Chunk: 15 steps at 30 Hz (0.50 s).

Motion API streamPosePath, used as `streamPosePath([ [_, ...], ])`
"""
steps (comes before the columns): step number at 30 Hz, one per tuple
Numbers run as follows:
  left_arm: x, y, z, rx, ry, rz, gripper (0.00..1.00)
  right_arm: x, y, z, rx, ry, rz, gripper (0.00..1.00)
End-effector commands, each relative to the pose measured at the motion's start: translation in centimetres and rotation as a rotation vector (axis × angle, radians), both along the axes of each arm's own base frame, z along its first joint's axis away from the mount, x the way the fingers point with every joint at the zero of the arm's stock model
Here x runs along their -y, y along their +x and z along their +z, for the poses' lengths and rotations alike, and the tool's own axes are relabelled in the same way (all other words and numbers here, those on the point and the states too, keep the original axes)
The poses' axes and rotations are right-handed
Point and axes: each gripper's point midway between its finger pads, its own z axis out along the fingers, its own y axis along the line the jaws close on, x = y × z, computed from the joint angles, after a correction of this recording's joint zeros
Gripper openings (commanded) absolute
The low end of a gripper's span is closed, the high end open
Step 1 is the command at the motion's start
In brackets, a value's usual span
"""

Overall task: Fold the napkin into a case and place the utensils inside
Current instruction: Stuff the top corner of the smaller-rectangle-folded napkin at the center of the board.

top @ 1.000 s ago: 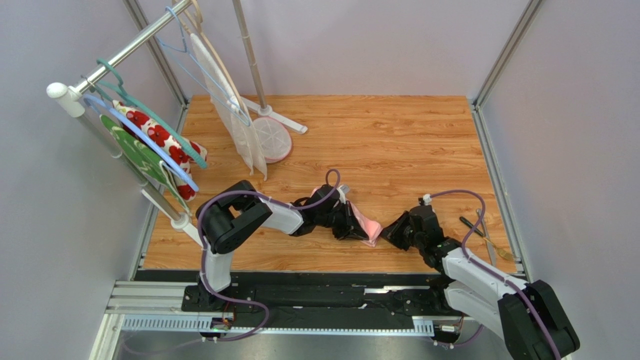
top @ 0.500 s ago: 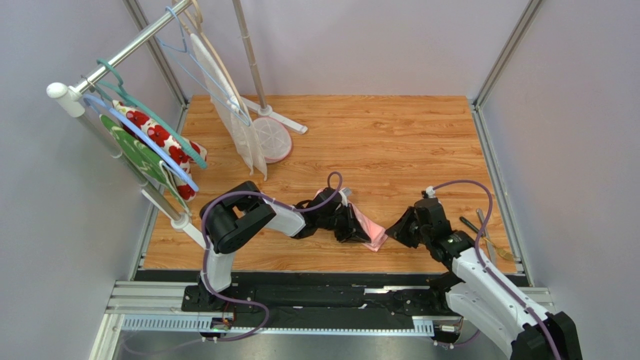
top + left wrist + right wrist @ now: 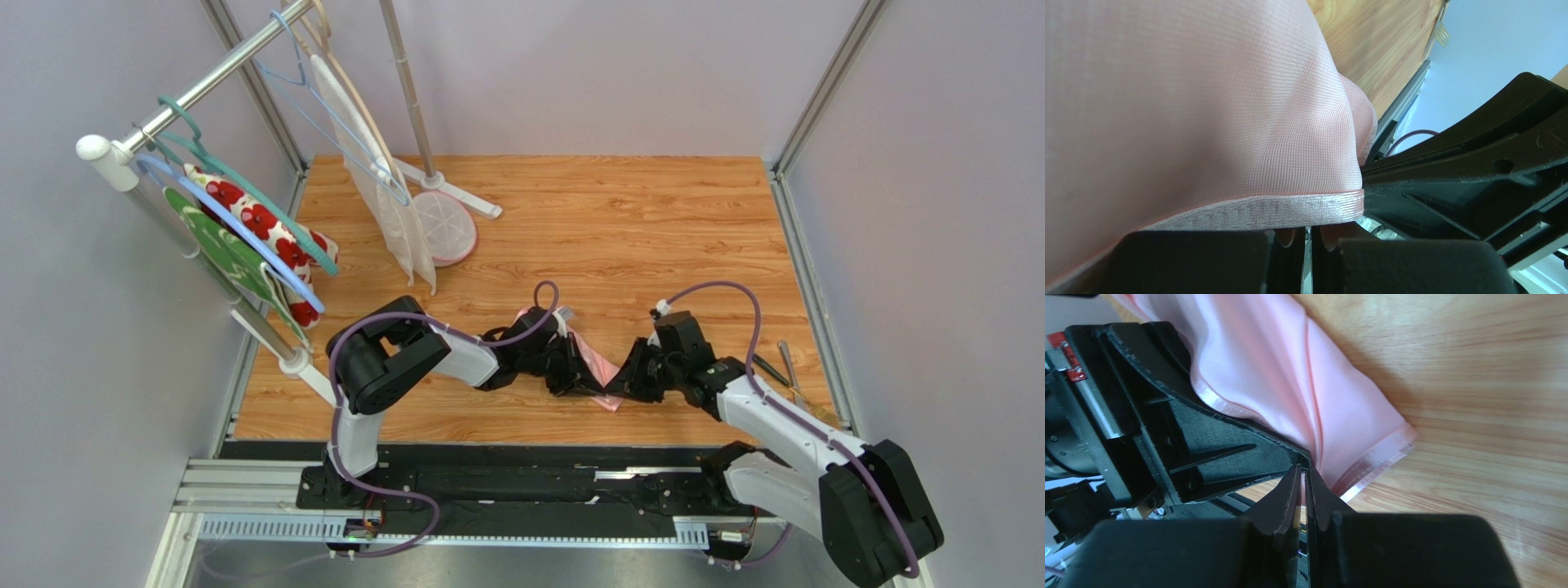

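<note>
The pink napkin (image 3: 599,364) hangs bunched between my two grippers near the table's front edge. My left gripper (image 3: 574,371) is shut on it. In the left wrist view the cloth (image 3: 1198,110) fills the left half of the picture and its hem crosses the nearly closed fingertips of that gripper (image 3: 1308,236). My right gripper (image 3: 628,377) is shut, its tips (image 3: 1303,473) pressed where the napkin's fold (image 3: 1290,373) meets the left gripper's black finger (image 3: 1217,441). No cloth shows between its tips. The utensils (image 3: 786,368) lie by the right rail.
A clothes rack stands at the left with hangers carrying a white cloth with red flowers (image 3: 252,221) and a green cloth (image 3: 211,245). A white mesh piece (image 3: 395,214) hangs near the rack's straight white foot. Metal rails (image 3: 803,270) border the wooden table.
My right gripper drew back from the napkin's corner, then moved left again into the cloth beside the left gripper. The left arm has held still with the napkin.
</note>
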Motion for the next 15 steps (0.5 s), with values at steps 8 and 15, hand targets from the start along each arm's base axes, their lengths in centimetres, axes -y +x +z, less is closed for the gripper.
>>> streamPosePath([
  [8,-0.5,-0.3,2.8,0.098,-0.003,-0.046,0.24,0.0,-0.3,-2.8,-0.004,-0.009,0.013,0.06],
  [15,-3.5,-1.3,6.7,0.240,0.075,-0.166,0.33,0.4,-0.3,-3.7,-0.011,-0.041,0.013,0.05],
])
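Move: The folded napkin's near end, held in the closed left fingers, lies right at the left hand, about 1 cm below and 1 cm back. From the right hand, almost touching the left, that end is about 1 cm back, 1 cm left and 2 cm below. The napkin's middle is some 6 cm ahead and 4 cm left of the right hand; the utensils lie level with it, about 28 cm right. The right sinks some 2.5 cm onto the napkin's near end as the left opens and lifts off leftward. ##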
